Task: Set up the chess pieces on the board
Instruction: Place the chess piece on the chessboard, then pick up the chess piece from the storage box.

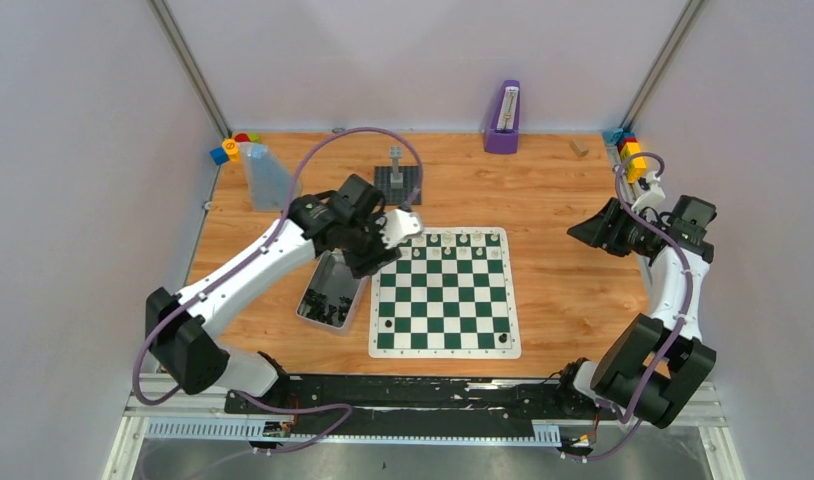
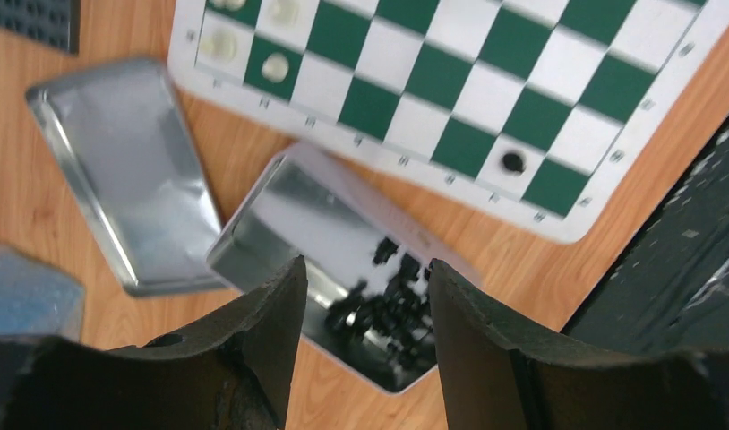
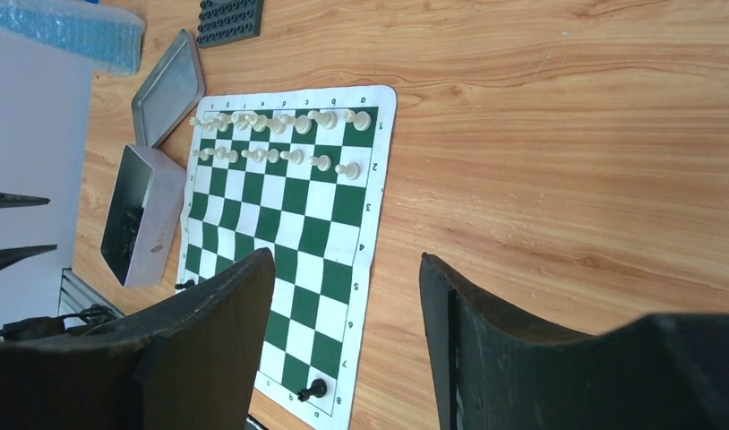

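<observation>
The green-and-white board [image 1: 453,300] lies mid-table. Cream-white chess pieces [image 1: 453,240] fill its two far rows, and single black pieces stand at the near corners [image 1: 387,324], [image 1: 504,340]. Left of the board, the silver tin [image 1: 305,300] holds several black pieces [image 2: 388,305]. My left gripper [image 1: 371,262] hovers open and empty above the tin [image 2: 280,206], its fingertips [image 2: 289,278] framing the black heap. My right gripper [image 1: 583,232] is open and empty over bare wood, right of the board [image 3: 289,233]. A black piece [image 3: 313,390] shows between its fingers.
The tin's lid [image 2: 119,170] lies flat beside the tin. A grey brick tower on a dark baseplate [image 1: 397,175] stands behind the board. A bluish clear container [image 1: 266,175], a purple object [image 1: 502,118], a small wooden block [image 1: 579,148] and coloured bricks [image 1: 628,150] line the far edge.
</observation>
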Robot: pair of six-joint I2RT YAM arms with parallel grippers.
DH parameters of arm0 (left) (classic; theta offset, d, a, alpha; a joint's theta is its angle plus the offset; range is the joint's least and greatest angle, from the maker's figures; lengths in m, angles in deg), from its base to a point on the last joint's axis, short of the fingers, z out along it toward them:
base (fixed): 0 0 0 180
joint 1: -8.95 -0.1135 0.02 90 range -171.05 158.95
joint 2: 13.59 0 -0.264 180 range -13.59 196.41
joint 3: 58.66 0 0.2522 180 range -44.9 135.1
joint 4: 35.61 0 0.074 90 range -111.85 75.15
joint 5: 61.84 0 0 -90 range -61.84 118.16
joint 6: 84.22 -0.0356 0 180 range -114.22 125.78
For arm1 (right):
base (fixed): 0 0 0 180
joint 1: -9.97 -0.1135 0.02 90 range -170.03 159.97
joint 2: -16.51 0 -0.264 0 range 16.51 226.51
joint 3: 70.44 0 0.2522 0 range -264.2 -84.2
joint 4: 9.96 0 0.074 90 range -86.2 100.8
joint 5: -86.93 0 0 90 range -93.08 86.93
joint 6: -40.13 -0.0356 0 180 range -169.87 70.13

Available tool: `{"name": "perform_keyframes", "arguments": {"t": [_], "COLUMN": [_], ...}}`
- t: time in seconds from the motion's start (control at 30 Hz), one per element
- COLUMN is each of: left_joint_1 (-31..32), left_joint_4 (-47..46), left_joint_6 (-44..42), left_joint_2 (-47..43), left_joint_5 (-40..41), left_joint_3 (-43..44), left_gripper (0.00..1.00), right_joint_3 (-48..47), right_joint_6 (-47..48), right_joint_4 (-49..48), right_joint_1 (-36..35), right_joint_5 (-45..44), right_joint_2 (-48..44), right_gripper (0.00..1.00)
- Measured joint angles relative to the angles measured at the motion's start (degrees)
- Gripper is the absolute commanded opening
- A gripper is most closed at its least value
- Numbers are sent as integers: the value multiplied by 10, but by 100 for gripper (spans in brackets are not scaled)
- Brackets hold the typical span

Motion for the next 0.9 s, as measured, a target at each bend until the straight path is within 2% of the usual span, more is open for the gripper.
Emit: {"name": "perform_keyframes", "arguments": {"t": [0.2, 0.33, 0.63, 0.9], "left_joint_1": [-138, -188, -194, -194], "left_joint_4": [3, -2, -50, -85], "left_joint_6": [-102, -166, -260, -313], "left_joint_2": [-54, -54, -55, -31], "left_joint_5": [-16, -31, -51, -54], "left_joint_3": [-103, -145, -238, -254], "left_gripper": [60, 60, 57, 55], "right_joint_3": [0, 0, 0, 0], "right_joint_6": [3, 9, 54, 79], "right_joint_4": [2, 3, 23, 26], "right_joint_1": [0, 0, 0, 0], "right_joint_5": [5, 7, 38, 40], "right_joint_2": [17, 28, 48, 49], "right_gripper": [59, 59, 58, 56]}}
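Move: The black pieces lie in the metal box about 12 cm to the left of the left gripper, roughly 3 cm nearer the base and 15 cm below. The chessboard's middle is level with the hand but some 13 cm to its right; the black piece standing on the board's near left is about 7 cm back and 1 cm right. The tray lies 12 cm left, 17 cm ahead. From the right gripper the box pieces are about 53 cm left and 10 cm back. Bring the left gripper left off the board's edge to above the metal box, about 12 cm, already sinking on the way, then go on nearly straight down towards the black pieces, some 11 cm lower in all. Turn the wrist roughly 10 degrees clockwise during the descent and keep the empty fingers open, stopping short of the pieces. ##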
